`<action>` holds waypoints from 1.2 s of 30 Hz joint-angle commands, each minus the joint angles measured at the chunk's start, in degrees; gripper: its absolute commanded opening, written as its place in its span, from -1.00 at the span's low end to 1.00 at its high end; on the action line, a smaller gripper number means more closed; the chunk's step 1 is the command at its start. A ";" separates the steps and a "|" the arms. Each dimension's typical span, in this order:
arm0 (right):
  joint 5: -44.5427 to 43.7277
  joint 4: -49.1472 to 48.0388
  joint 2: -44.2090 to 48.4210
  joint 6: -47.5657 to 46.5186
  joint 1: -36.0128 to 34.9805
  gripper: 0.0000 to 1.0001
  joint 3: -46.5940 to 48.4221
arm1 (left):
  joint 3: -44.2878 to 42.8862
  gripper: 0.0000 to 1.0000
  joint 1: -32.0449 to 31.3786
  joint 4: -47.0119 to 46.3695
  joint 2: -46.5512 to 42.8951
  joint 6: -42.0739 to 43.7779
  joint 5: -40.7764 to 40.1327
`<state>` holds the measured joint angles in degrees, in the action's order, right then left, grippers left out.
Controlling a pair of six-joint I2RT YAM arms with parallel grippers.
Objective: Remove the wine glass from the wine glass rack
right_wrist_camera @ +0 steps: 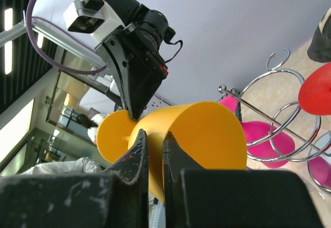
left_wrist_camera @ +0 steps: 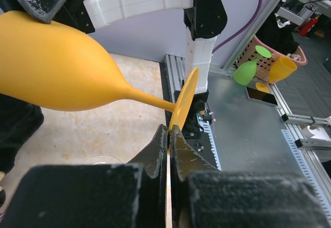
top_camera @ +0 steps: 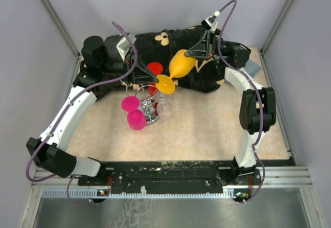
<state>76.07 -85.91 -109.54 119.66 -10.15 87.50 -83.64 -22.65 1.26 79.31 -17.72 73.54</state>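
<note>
A yellow wine glass (top_camera: 182, 64) hangs in the air, lying on its side above the black cloth, away from the chrome wine glass rack (top_camera: 150, 115). My left gripper (top_camera: 155, 78) is shut on the edge of its round foot; the left wrist view shows the gripper (left_wrist_camera: 170, 130) pinching the thin disc, with the wine glass (left_wrist_camera: 57, 67) stretching off to the left. My right gripper (top_camera: 196, 53) is shut on the bowl's rim. In the right wrist view the gripper (right_wrist_camera: 154, 137) has one finger inside and one outside the wall of the wine glass (right_wrist_camera: 212, 130).
Two pink glasses (top_camera: 133, 112), a red glass (top_camera: 154, 69) and a clear glass (top_camera: 163, 104) hang or stand around the rack (right_wrist_camera: 269, 91). A black flowered cloth (top_camera: 170, 39) lies at the back. Off the table, a pink basket (left_wrist_camera: 295, 57) holds dark cloth, with more glasses in front of it.
</note>
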 commanded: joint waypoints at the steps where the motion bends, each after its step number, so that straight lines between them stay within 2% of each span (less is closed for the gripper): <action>1: 1.67 -13.04 3.53 2.68 -2.79 -1.00 1.72 | 0.14 -1.00 -0.77 -5.23 1.93 4.41 -6.64; 5: 1.90 -13.12 4.89 2.49 -2.78 -1.00 0.70 | 0.04 -0.98 -0.43 -6.06 2.68 6.72 -8.89; 7: 1.91 -13.13 5.56 2.30 -2.85 -1.00 -0.03 | -0.52 -0.79 -0.10 -6.02 3.35 7.91 -9.83; 10: 1.76 -13.11 6.68 1.94 -2.86 -1.00 -0.35 | -1.75 -0.13 0.96 -5.89 4.74 7.89 -9.71; 11: 1.72 -13.05 7.01 1.86 -2.81 -1.00 -0.32 | -1.86 0.04 1.25 -5.76 5.06 7.94 -9.51; 14: 1.17 -12.98 7.84 1.72 -2.79 -1.00 0.14 | -1.36 0.34 1.63 -5.98 5.10 7.93 -9.91; 23: -1.27 -13.08 8.89 1.74 -2.24 -1.00 3.35 | -0.23 0.80 3.10 -5.92 3.54 9.60 -13.32; 30: -3.10 -13.05 9.37 2.21 -1.00 -1.00 6.73 | -0.39 0.89 5.25 -3.98 2.09 11.34 -17.99; 36: -4.88 -12.89 10.09 2.06 2.89 -1.00 5.91 | 0.39 0.99 6.35 -3.11 0.52 11.40 -17.75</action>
<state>72.53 -86.19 -103.13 119.59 -8.38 91.64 -83.64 -16.67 -0.89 81.30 -7.60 61.32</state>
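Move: Right between the two hands hangs the yellow wine glass, its foot in the left fingers, its bowl rim in the right. Its middle is roughly 5 cm ahead and 6 cm to the right of the left hand, and 5 cm back and 6 cm left of the right, level with both. From the left hand, the rack stands about 8 cm ahead, 5 cm left and 27 cm below, the red glass 16 cm ahead, 2 cm left and 22 cm below. Letting go of the foot, the left fingers spread wide while the left hand goes forward about 8 cm and a little left above the rack, dipping slightly first and turning some 20 degrees counter-clockwise. The right hand keeps its pinch on the bowl rim and, after a short hold, lifts the glass some 7 cm, drifting back 3 cm and rolling gently. ##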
